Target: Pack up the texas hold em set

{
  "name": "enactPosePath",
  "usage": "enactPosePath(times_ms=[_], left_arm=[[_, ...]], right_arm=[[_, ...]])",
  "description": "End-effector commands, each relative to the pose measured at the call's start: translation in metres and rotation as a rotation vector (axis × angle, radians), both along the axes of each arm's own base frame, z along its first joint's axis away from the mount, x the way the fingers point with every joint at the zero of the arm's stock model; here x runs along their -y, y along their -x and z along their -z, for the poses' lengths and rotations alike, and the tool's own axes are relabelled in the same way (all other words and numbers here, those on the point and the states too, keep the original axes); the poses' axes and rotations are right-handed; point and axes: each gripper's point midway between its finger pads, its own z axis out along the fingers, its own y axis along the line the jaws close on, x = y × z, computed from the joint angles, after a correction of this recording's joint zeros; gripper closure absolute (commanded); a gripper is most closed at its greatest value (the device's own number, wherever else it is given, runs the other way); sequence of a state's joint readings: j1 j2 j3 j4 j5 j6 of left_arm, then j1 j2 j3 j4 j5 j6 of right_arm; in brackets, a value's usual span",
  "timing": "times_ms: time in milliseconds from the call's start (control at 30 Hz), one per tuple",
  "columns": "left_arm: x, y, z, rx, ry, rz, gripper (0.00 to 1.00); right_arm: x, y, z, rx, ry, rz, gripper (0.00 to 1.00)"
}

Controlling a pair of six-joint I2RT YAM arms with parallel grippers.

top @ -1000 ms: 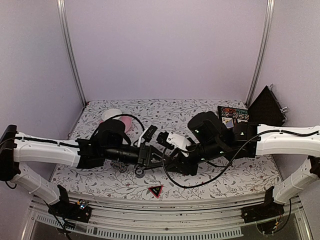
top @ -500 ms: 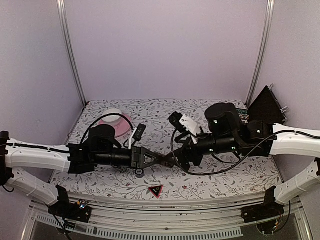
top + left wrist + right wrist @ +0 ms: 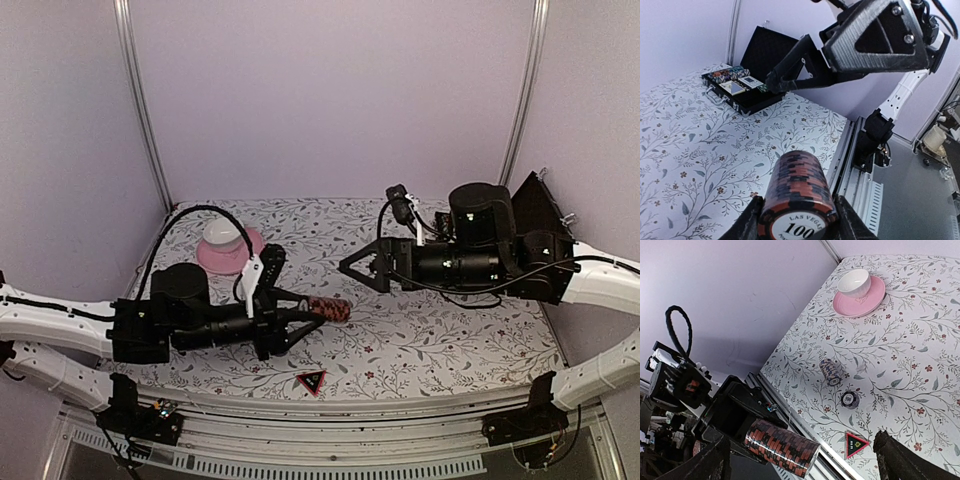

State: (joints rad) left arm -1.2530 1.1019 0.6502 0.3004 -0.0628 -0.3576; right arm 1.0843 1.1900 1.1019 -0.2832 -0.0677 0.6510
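My left gripper (image 3: 305,313) is shut on a red-and-black striped chip roll (image 3: 328,309), held level over the middle of the table. The left wrist view shows the roll (image 3: 797,192) end-on between both fingers, its face marked 100. My right gripper (image 3: 362,268) hangs open and empty to the right of it and further back, with a gap between them. The roll (image 3: 781,447) lies ahead of its fingertips (image 3: 892,460). The black case (image 3: 740,87) stands open at the back right, lid (image 3: 535,212) up. The triangle marker (image 3: 311,381) lies near the front edge.
A pink saucer with a white cup (image 3: 226,245) stands at the back left. A blue-striped chip roll (image 3: 831,372) and a short black chip stack (image 3: 849,399) lie on the cloth between the saucer and the triangle marker (image 3: 855,444). The left arm hides both from above.
The right gripper has opened and drawn back to the right and away from the left gripper. The left arm has pulled back to the left with the chip roll in its jaws.
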Motion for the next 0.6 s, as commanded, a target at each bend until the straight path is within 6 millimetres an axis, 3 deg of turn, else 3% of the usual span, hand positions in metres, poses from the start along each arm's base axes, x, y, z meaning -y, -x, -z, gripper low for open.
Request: enactPosePath(times_ms=[0,267,567], left_arm=[[0.008,-0.009,-0.038,0.199,0.000,-0.085,1.00],[0.018,-0.001,-0.036,0.194,0.019,-0.060,1.00],[0.017,0.002,-0.037,0.196,0.022,-0.060,1.00]], right_arm=[[-0.011,0.012,0.015,-0.104,-0.022,-0.059,0.00],[-0.028,0.030,0.014,-0.102,-0.074,-0.158,0.01],[-0.031,0.027,0.034,-0.147,-0.002,-0.113,0.01]])
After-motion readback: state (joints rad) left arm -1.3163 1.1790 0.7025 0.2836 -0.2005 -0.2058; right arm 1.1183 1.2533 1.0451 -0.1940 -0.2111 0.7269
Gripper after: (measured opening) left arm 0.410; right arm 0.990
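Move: From the open right gripper, the red-and-black chip stack held by the left gripper lies about 7 cm left, 5 cm back and 5 cm lower. The black-edged round piece stands on the table roughly 18 cm left of the right hand, level with it, and the triangular tile about 10 cm left and 9 cm back, both far below. From the left gripper, the right gripper is some 9 cm right, 6 cm ahead and 5 cm higher. Bring the open right gripper down, back and left towards the free end of the chip stack, about 5 cm in all, turning it some 10 degrees counter-clockwise and keeping the fingers wide. Keep the stack pinched in the left gripper and ease it about 1.5 cm right to meet the right one, tilting slightly, then hold still. ##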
